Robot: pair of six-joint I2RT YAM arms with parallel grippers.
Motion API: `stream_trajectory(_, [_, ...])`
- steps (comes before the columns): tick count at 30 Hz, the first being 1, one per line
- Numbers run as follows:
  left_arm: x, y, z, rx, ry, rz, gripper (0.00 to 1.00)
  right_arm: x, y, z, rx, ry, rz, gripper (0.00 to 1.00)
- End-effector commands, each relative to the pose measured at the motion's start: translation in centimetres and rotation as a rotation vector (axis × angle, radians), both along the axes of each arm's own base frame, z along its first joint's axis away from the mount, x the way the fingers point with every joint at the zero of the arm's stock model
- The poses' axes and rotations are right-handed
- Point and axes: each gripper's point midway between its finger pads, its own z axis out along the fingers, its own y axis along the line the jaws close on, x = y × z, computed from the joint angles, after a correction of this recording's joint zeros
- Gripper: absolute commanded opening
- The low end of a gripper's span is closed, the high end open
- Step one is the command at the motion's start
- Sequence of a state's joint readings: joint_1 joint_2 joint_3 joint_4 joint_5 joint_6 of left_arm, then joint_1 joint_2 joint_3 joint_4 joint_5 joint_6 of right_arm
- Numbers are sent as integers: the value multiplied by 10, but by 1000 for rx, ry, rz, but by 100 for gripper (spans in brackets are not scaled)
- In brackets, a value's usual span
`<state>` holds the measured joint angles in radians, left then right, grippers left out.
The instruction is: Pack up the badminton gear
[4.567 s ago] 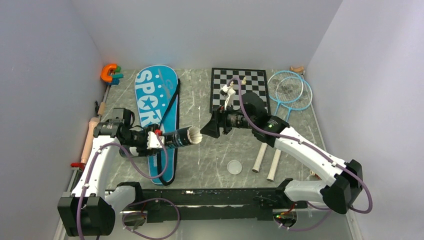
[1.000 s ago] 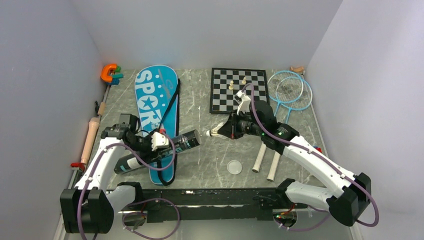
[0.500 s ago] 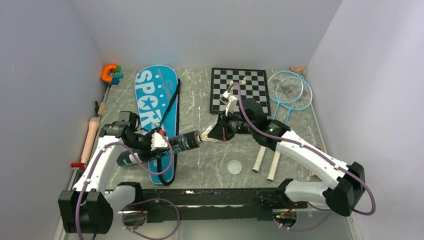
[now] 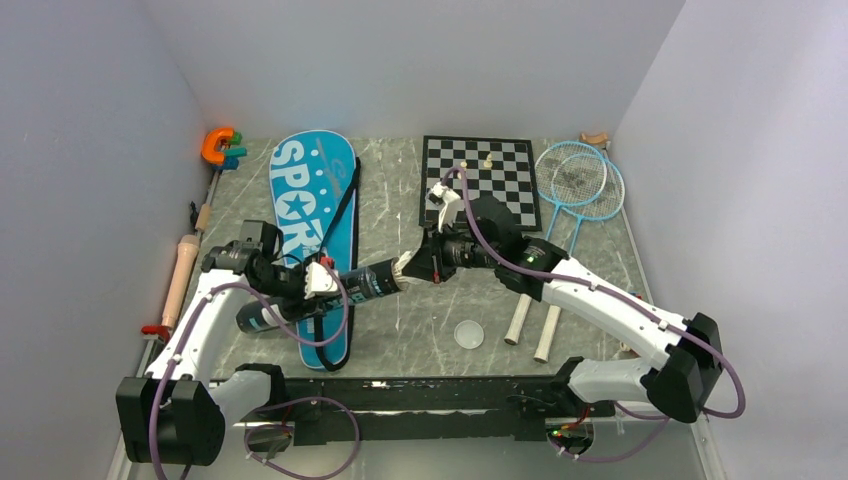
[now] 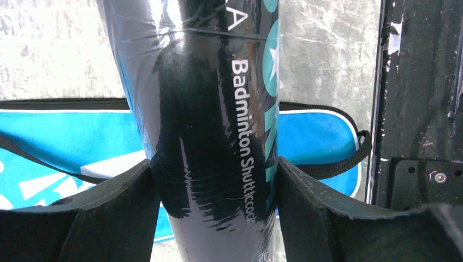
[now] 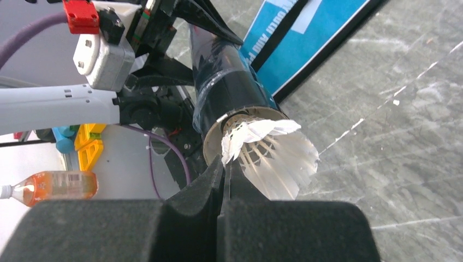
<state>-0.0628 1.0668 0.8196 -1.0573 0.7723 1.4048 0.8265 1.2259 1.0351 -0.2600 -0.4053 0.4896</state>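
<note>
My left gripper [image 4: 322,284] is shut on the long black tube [image 4: 340,290], which is tilted with its open mouth raised above the blue "SPORT" bag [image 4: 300,185]. In the left wrist view both fingers [image 5: 319,199] press the tube [image 5: 207,109] from either side. My right gripper [image 4: 418,268] is shut on the feather edge of a white shuttlecock [image 4: 404,266]. That shuttlecock [image 6: 275,153] sits partly in the tube's open mouth [image 6: 218,128], cork end inside, with my right gripper [image 6: 226,166] pinching its skirt. Two light-blue rackets [image 4: 582,180] lie at the back right.
A chessboard [image 4: 500,165] with a few pieces lies behind the right arm. A round clear lid [image 4: 468,333] rests on the table near the front. An orange clamp [image 4: 220,145] and a wooden handle [image 4: 182,270] lie along the left wall.
My right gripper has carried the shuttlecock leftward from open air into the tube's mouth. The left gripper kept its hold and shifted the tube slightly.
</note>
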Motion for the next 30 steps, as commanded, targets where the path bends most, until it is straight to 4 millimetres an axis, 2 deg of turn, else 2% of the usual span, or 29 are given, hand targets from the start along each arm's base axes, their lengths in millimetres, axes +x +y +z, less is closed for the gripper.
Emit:
stream_trajectory(1, [12, -15, 26, -91, -46, -6, 0, 8, 16, 25, 104, -74, 17, 0])
stream_trajectory(7, [12, -23, 38, -153, -23, 15, 0, 9, 24, 27, 127, -78, 50, 2])
stream_trajectory(8, [11, -24, 40, -162, -18, 14, 0, 7, 25, 27, 130, -75, 61, 7])
stream_trajectory(10, [9, -26, 42, -174, -11, 10, 0, 7, 24, 27, 132, -74, 60, 33])
stream_trajectory(12, [7, -26, 41, -174, -7, 1, 0, 7, 22, 34, 146, -85, 56, 53])
stream_trajectory(15, [4, -23, 35, -151, -9, -11, 0, 8, 13, 52, 183, -101, 46, 65])
stream_trajectory(19, [0, -19, 28, -125, -8, -18, 0, 3, -1, 83, 233, -135, 65, 70])
stream_trajectory(22, [-1, -19, 29, -126, -8, -18, 0, 2, -15, 87, 215, -153, 45, 70])
stream_trajectory(26, [-3, -19, 29, -126, -12, -20, 0, 4, -33, 76, 195, -137, 3, 70])
stream_trajectory(30, [-4, -20, 32, -131, -13, -25, 0, 19, -50, 45, 95, -116, -97, 70])
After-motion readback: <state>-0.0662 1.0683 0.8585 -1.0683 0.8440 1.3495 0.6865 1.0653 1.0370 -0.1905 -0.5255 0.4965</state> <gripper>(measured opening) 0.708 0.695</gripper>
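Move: The right hand holds a shuttlecock by the rim of its feathers, its cork end already at the mouth of the black shuttlecock tube, which lies about 4 cm to the left and 3 cm lower. The blue racket bag lies some 27 cm left and 23 cm down; from the right hand too, the clear lid is about 14 cm right and 18 cm back, the chessboard about 18 cm right and 23 cm ahead. From the left hand, still gripping the tube's body, the mouth is roughly 16 cm right, 5 cm ahead and 9 cm up. The right hand eases the shuttlecock some 2 cm left and slightly forward into the tube's mouth, then spreads its shut fingers wide to let go of the feathers and backs out, up about 6 cm and right about 5 cm, the fingertips tipping up some 10 degrees. The left hand keeps its grip on the tube and meets the push by rising about 2 cm and shifting a centimetre right, tilting the mouth a little upward, then holds still. ##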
